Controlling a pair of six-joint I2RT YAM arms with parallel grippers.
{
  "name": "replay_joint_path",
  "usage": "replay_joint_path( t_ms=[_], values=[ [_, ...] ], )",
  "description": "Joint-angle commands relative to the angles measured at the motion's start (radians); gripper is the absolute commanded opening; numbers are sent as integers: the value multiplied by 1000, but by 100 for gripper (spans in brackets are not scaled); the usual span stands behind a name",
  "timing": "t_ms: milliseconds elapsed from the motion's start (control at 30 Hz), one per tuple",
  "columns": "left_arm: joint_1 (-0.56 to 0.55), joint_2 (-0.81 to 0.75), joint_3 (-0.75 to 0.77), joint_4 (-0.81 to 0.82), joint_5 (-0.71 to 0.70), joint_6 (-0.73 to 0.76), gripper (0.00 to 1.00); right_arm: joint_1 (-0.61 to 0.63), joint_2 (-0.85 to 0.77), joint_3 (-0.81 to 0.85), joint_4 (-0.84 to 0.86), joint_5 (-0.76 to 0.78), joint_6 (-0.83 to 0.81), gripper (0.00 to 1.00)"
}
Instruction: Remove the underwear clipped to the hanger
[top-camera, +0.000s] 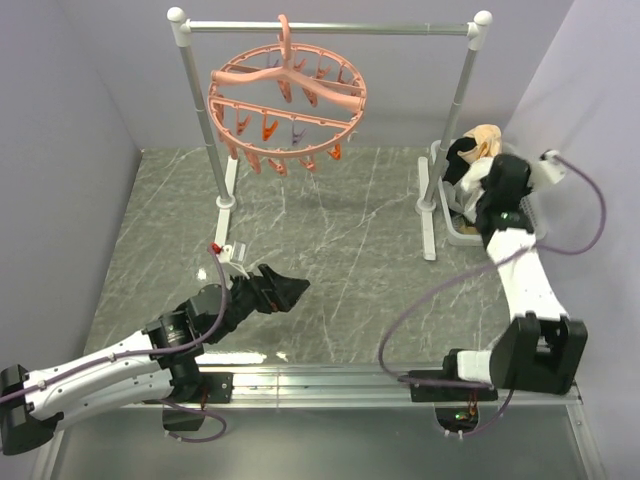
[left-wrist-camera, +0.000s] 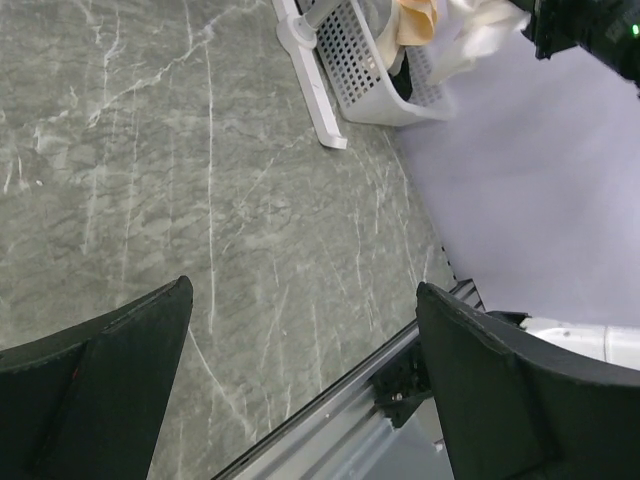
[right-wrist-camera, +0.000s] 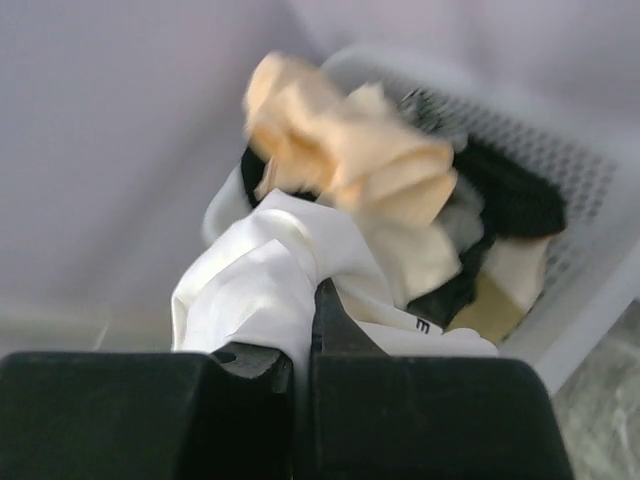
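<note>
The hanger (top-camera: 288, 98), a salmon-pink ring with dangling clips, hangs from the silver rail with no garment on it. A white piece of underwear (right-wrist-camera: 260, 280) is pinched between the jaws of my right gripper (right-wrist-camera: 308, 335), which is shut over the white basket (right-wrist-camera: 590, 250). More underwear lies piled in the basket: beige (right-wrist-camera: 350, 150) and black (right-wrist-camera: 510, 195). From above, the right gripper (top-camera: 480, 195) sits at the basket with the pile (top-camera: 485, 138) behind it. My left gripper (top-camera: 287, 290) hovers well above the table near the front, open and empty (left-wrist-camera: 305, 290).
The silver rail (top-camera: 330, 28) stands on two white-footed posts across the back. The basket (top-camera: 455, 232) sits by the right post against the right wall. An aluminium mounting rail (left-wrist-camera: 330, 420) runs along the table's near edge.
</note>
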Motion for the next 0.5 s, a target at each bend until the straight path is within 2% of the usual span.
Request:
replay_joint_path(
  t_ms=[0,67,133,167,200,233,267,367,467],
  values=[
    [-4,-28,3,-46,28,9,99,-93,123,138,-74,-50,55,0],
    [-4,-31,14,-55,34,25,100,-101,238,249,-126,-37,39,4],
    [-2,-37,21,-52,43,32,99,-103,355,351,-178,-64,10,22],
    [-2,-44,23,-48,46,41,99,-103,389,382,-239,-78,6,50],
    [-2,-46,23,-39,51,43,99,-103,421,434,-275,-87,10,65],
    [-2,-55,26,-32,55,46,99,-103,465,453,-318,-99,10,93],
    [-2,-60,26,-29,55,51,100,-104,479,467,-332,-96,13,100],
    [-2,-78,31,-22,60,57,100,-100,448,453,-301,-125,-7,100],
    [-2,-83,44,-22,57,71,99,-92,342,413,-267,-139,-36,100]
  ],
)
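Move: The right hand holds the white underwear just short of and above the laundry basket. The basket's middle is about 8 cm ahead, 4 cm to the right and 18 cm below. The peach cloth on the pile lies some 17 cm ahead, 3 cm right and 12 cm down, and the rack's right foot about 5 cm ahead, 12 cm left and 27 cm below. From the left hand, the basket is roughly 30 cm ahead, 53 cm right and 15 cm down. Lets go of the white underwear over the basket: the right hand's shut fingers spring wide open as it swings forward and right, about 8 and 5 cm. It then dips towards the pile, some 8 cm down in all, edging slightly back left near the end while the fingers tip downward about 20 degrees. ##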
